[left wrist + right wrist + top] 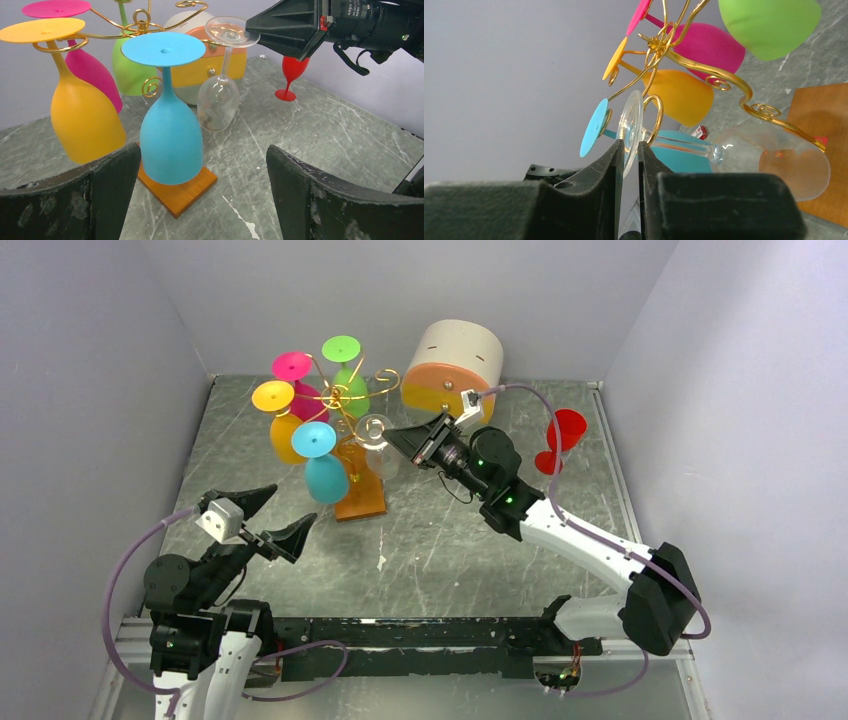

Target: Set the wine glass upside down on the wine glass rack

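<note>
The clear wine glass (377, 444) hangs upside down from a curled arm of the gold wire wine glass rack (345, 395). Its stem sits in a gold loop (655, 117) and its bowl (774, 160) hangs over the rack's wooden base (182, 192). My right gripper (629, 147) is level with the glass's foot (630, 127). Its jaws stand slightly apart, one on each side of the foot's rim. My left gripper (202, 160) is wide open on the near left, a short way from the rack, holding nothing.
Pink (293, 367), yellow (275, 400), green (342, 350) and blue (322, 465) glasses hang upside down on the rack. A round cream drawer box (455, 365) stands behind it. A red glass (562, 440) stands upright by the right wall.
</note>
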`<action>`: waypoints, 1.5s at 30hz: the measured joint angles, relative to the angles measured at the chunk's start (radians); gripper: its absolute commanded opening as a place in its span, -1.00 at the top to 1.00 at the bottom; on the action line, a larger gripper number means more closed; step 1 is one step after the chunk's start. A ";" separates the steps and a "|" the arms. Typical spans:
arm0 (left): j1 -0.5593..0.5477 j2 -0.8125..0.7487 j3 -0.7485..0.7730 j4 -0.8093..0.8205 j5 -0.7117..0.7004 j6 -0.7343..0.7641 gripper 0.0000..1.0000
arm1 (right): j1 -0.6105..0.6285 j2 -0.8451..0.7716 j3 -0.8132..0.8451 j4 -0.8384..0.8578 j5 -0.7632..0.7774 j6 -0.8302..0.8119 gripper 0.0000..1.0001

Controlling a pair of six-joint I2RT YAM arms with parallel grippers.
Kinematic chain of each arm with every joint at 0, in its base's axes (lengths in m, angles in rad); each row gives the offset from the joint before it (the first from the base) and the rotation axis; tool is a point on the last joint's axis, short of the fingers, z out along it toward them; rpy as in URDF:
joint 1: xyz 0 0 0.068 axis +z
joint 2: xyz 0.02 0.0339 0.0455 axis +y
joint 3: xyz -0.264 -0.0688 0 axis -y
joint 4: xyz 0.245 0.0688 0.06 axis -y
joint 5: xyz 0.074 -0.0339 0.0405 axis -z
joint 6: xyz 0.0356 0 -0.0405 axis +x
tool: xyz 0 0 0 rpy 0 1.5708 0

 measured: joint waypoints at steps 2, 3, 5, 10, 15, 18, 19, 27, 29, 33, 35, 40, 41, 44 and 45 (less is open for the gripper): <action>0.000 0.000 0.000 0.000 0.000 0.000 -0.98 | -0.001 -0.002 -0.002 0.001 0.003 0.000 0.55; 0.000 0.000 0.000 0.000 0.000 0.000 -0.98 | -0.001 -0.002 -0.005 0.003 0.004 0.002 0.49; 0.000 0.000 0.000 0.000 0.000 0.000 -0.98 | -0.002 -0.003 -0.010 0.008 0.007 0.003 0.42; 0.000 0.000 0.000 0.000 0.000 0.000 -0.98 | -0.004 -0.009 -0.030 0.014 0.014 0.007 0.27; 0.000 0.000 0.000 0.000 0.000 0.000 -0.98 | -0.005 -0.022 -0.033 0.006 0.016 -0.006 0.11; 0.000 0.000 0.000 0.000 0.000 0.000 -0.98 | -0.005 -0.050 -0.033 -0.021 0.021 -0.032 0.02; 0.000 0.000 0.000 0.000 0.000 0.000 -0.98 | -0.005 -0.062 -0.033 -0.033 0.025 -0.042 -0.01; 0.000 0.007 0.000 -0.004 -0.016 -0.001 -0.98 | -0.007 -0.170 -0.034 -0.132 0.069 -0.156 -0.23; 0.000 0.007 0.000 -0.004 -0.026 -0.003 -0.98 | -0.008 -0.197 -0.034 -0.169 0.090 -0.193 -0.27; 0.000 0.009 0.000 -0.003 -0.039 -0.018 -0.98 | -0.011 -0.258 -0.034 -0.264 0.173 -0.291 -0.34; 0.000 0.019 0.000 -0.003 -0.039 -0.027 -0.98 | -0.013 -0.285 -0.028 -0.315 0.227 -0.353 -0.36; 0.000 0.073 0.007 -0.005 -0.030 -0.051 -0.98 | -0.018 -0.300 0.039 -0.423 0.372 -0.523 -0.38; 0.000 0.082 0.011 -0.006 -0.025 -0.055 -0.98 | -0.019 -0.299 0.050 -0.439 0.399 -0.557 -0.38; 0.000 0.090 0.015 -0.005 -0.014 -0.060 -0.98 | -0.029 -0.282 0.090 -0.482 0.472 -0.652 -0.38; 0.000 0.088 0.015 -0.004 -0.010 -0.060 -0.98 | -0.038 -0.268 0.112 -0.500 0.501 -0.688 -0.38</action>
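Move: The clear glass already hangs upside down at the rack, its foot still between the slightly parted right fingertips; its middle is about 4 cm left, 2 cm ahead and 8 cm below. From the right hand the rack's hub is 11 cm left and 10 cm ahead, the cyan glass 16 cm left and 1 cm back, the drawer box 24 cm ahead, 12 cm right. From the left hand the clear glass lies some 17 cm ahead, 16 cm right, 6 cm lower. Let the right fingers keep opening, nearly on the spot at first, until the clear glass's foot is free between them. Then draw the right gripper away from the rack, gathering speed to its own right, about 14 cm in all and easing slightly forward late on. As it leaves, turn the wrist clockwise some 30 degrees and roll its left side down, so the fingers swing round to point more forward. ##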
